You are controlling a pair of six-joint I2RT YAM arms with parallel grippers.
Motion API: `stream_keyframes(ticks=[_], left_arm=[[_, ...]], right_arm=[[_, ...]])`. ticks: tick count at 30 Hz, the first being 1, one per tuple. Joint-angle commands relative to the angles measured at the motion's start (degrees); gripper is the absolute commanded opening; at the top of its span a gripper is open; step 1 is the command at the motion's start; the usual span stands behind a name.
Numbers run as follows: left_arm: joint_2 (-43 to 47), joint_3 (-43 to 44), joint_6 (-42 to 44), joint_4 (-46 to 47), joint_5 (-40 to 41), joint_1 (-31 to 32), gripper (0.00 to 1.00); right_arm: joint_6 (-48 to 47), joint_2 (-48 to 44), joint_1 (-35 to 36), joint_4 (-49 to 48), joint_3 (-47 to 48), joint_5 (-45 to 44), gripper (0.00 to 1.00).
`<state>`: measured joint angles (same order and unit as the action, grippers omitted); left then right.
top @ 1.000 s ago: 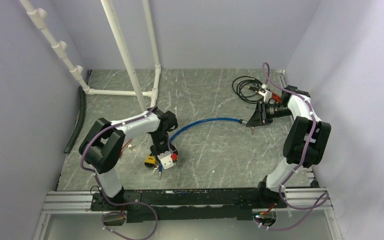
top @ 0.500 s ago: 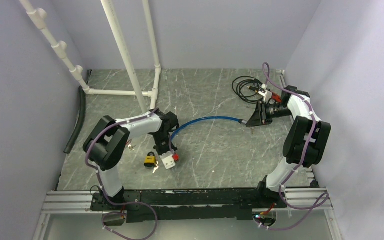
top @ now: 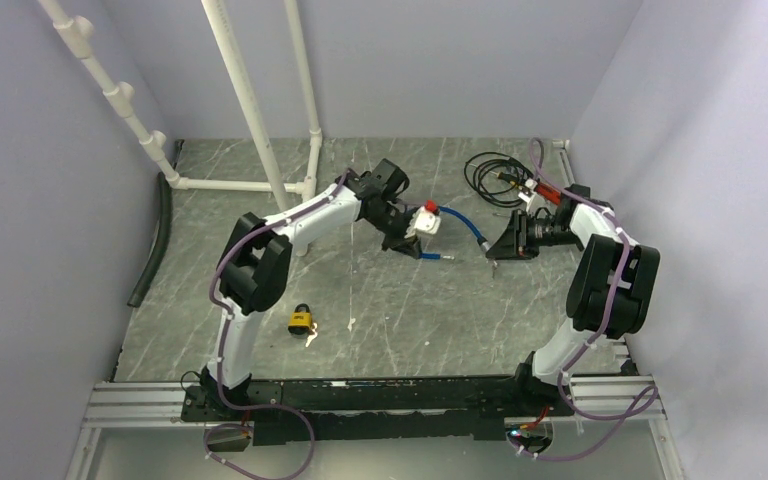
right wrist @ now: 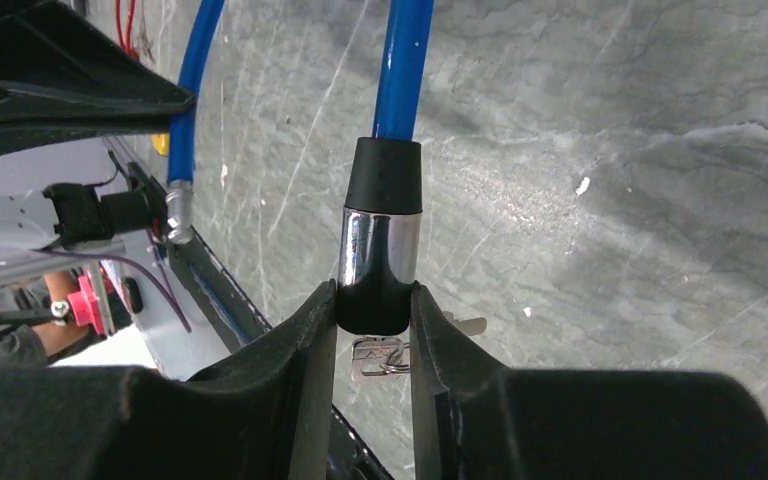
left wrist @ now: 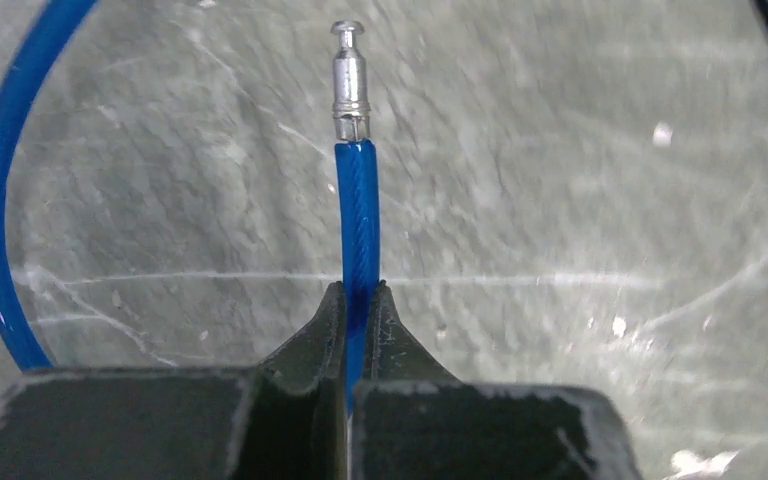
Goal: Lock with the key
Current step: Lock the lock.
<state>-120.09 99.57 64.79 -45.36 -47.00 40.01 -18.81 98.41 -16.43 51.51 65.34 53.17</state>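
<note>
A blue cable (left wrist: 358, 220) ends in a bare metal pin (left wrist: 348, 75), and my left gripper (left wrist: 360, 300) is shut on the cable just behind that pin. In the top view the left gripper (top: 418, 246) hangs over the middle of the table. My right gripper (right wrist: 375, 300) is shut on the cable's black and chrome lock barrel (right wrist: 380, 240). A silver key (right wrist: 380, 357) sticks out under the barrel between the fingers. The pin (right wrist: 178, 210) points toward the barrel from the left, a short gap away. In the top view the right gripper (top: 495, 248) faces the left one.
A yellow padlock (top: 301, 320) with small keys (top: 312, 340) lies on the table in front of the left arm's base. A white pipe frame (top: 260, 130) stands at the back left, a black hose (top: 155, 240) along the left wall, a black wire coil (top: 490, 170) at the back right.
My left gripper left the spot beside the yellow padlock, swung back and right, and shut on the blue cable; the cable's pin end now sits near the barrel. The right gripper kept its hold.
</note>
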Motion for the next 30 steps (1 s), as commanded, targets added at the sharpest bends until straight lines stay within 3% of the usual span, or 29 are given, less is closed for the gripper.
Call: stream_keyframes(ticks=[1, 4, 7, 12, 22, 30], left_arm=[[-2.3, 4.5, -33.0, 11.4, -4.4, 0.8, 0.0], [-4.5, 5.4, -42.4, 14.4, -2.7, 1.6, 0.0], [-5.8, 5.5, -46.0, 16.3, 0.2, 2.5, 0.0], [-8.6, 7.6, -48.3, 16.0, 2.6, 3.0, 0.0], [-8.7, 6.5, -57.3, 24.9, 0.6, 3.3, 0.0], [-9.4, 7.1, -57.3, 24.3, 0.2, 3.5, 0.0]], right_arm=[[6.1, -2.4, 0.0, -7.2, -1.8, 3.9, 0.0], [7.4, -2.3, -0.1, -9.2, -2.8, 3.6, 0.0], [8.2, -1.5, -0.1, -9.9, -3.1, 3.7, 0.0], [8.7, 0.1, 0.0, -10.0, -2.4, 4.6, 0.0], [9.0, 1.3, -0.1, -9.2, -2.1, 6.0, 0.0], [9.4, 1.2, -0.1, -9.1, -2.3, 6.8, 0.0]])
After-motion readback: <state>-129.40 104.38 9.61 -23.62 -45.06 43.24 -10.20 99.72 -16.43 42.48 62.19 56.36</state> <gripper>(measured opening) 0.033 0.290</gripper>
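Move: The lock's chrome-and-black barrel, held in the right fingers, lies about 14 cm to the left hand's right, some 2 cm farther ahead and about level. The left hand still pinches the blue hose just behind its metal pin, whose tip is 6 cm to its right and 1 cm back. The keys hang roughly 14 cm right and 3 cm back, a little lower. From the right hand, the barrel is at its fingertips. Left hand brings its pinched pin end some 7 cm right towards the lock barrel, turning 30 degrees counter-clockwise. ##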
